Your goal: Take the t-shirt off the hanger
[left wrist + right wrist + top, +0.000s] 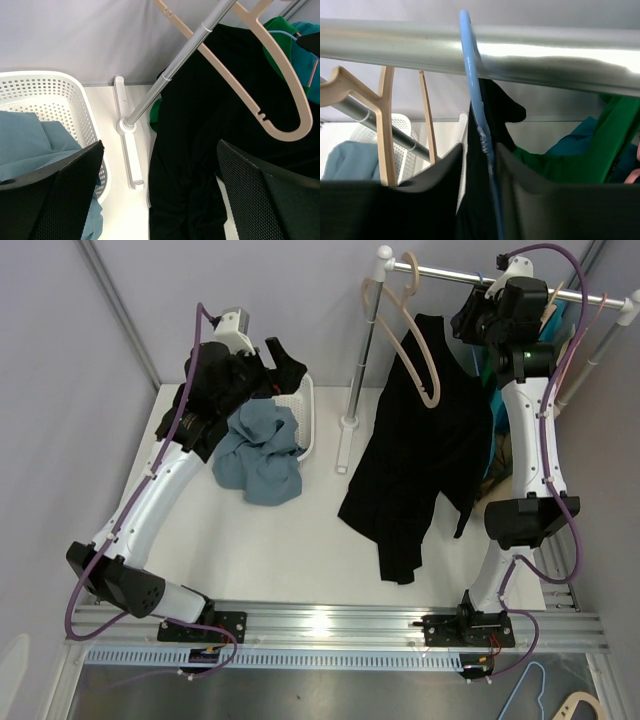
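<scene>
The black t-shirt (430, 450) hangs from the clothes rail (560, 292) on a blue hanger (471, 75), whose hook is over the rail (545, 45). My right gripper (482, 322) is up at the rail. In the right wrist view its fingers (435, 180) stand close on either side of the blue hanger's neck and the shirt collar (502, 107), closing on them. My left gripper (288, 368) is open and empty above the basket's rim, facing the shirt (200, 150) from the left, apart from it.
An empty beige hanger (418, 350) hangs on the rail left of the shirt. A white basket (307, 410) holds a blue-grey garment (260, 455). The rack's post (365, 350) stands between basket and shirt. Green and teal clothes (580, 155) hang right of the shirt.
</scene>
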Robot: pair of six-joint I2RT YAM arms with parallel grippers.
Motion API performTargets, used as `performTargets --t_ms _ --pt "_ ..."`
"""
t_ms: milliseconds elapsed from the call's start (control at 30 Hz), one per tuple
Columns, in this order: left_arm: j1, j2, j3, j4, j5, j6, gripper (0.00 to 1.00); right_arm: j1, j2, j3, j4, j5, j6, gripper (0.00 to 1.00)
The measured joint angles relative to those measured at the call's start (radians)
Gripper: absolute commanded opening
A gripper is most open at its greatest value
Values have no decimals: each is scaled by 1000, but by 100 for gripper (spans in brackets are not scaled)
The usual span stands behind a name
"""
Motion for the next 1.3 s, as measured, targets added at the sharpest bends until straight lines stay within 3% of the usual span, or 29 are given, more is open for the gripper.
performTargets --t_ms 133,167,233,467,667,900,1200,1300 --pt "-1 1 0 0 0 6 99 -2 10 3 3 -10 8 22" --pt "-1 1 0 0 0 7 99 -2 11 4 6 -13 7 11" --pt "-1 1 0 0 0 7 99 -2 14 16 6 -16 3 0" --pt "-1 2 10 -8 0 9 99 -2 35 61 -2 -26 0 0" --pt "-9 23 122 -30 0 19 100 -2 35 80 -2 -39 0 0" --pt "-112 11 179 -29 -34 91 99 -2 -14 74 -15 -35 2 0" --pt "-394 -142 32 25 -185 271 99 112 -472 -396 23 161 8 0" --pt "-524 -209 -19 44 -230 303 99 130 -589 -466 18 253 36 0"
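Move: The blue hanger's neck is right between the closing right fingers, about 1 cm ahead, with the rod some 4 cm ahead and 5 above. The black t-shirt hangs from it, its middle roughly 25 cm below the hand, 8 back and 8 left. The wooden hanger is about 13 cm left, 4 ahead and 8 lower. From the left hand, the neck is some 33 cm right, 11 ahead and 2 higher. Right pinches the blue hanger's neck, lifts, then draws back some 16 cm; left rises, then swings back-right. ##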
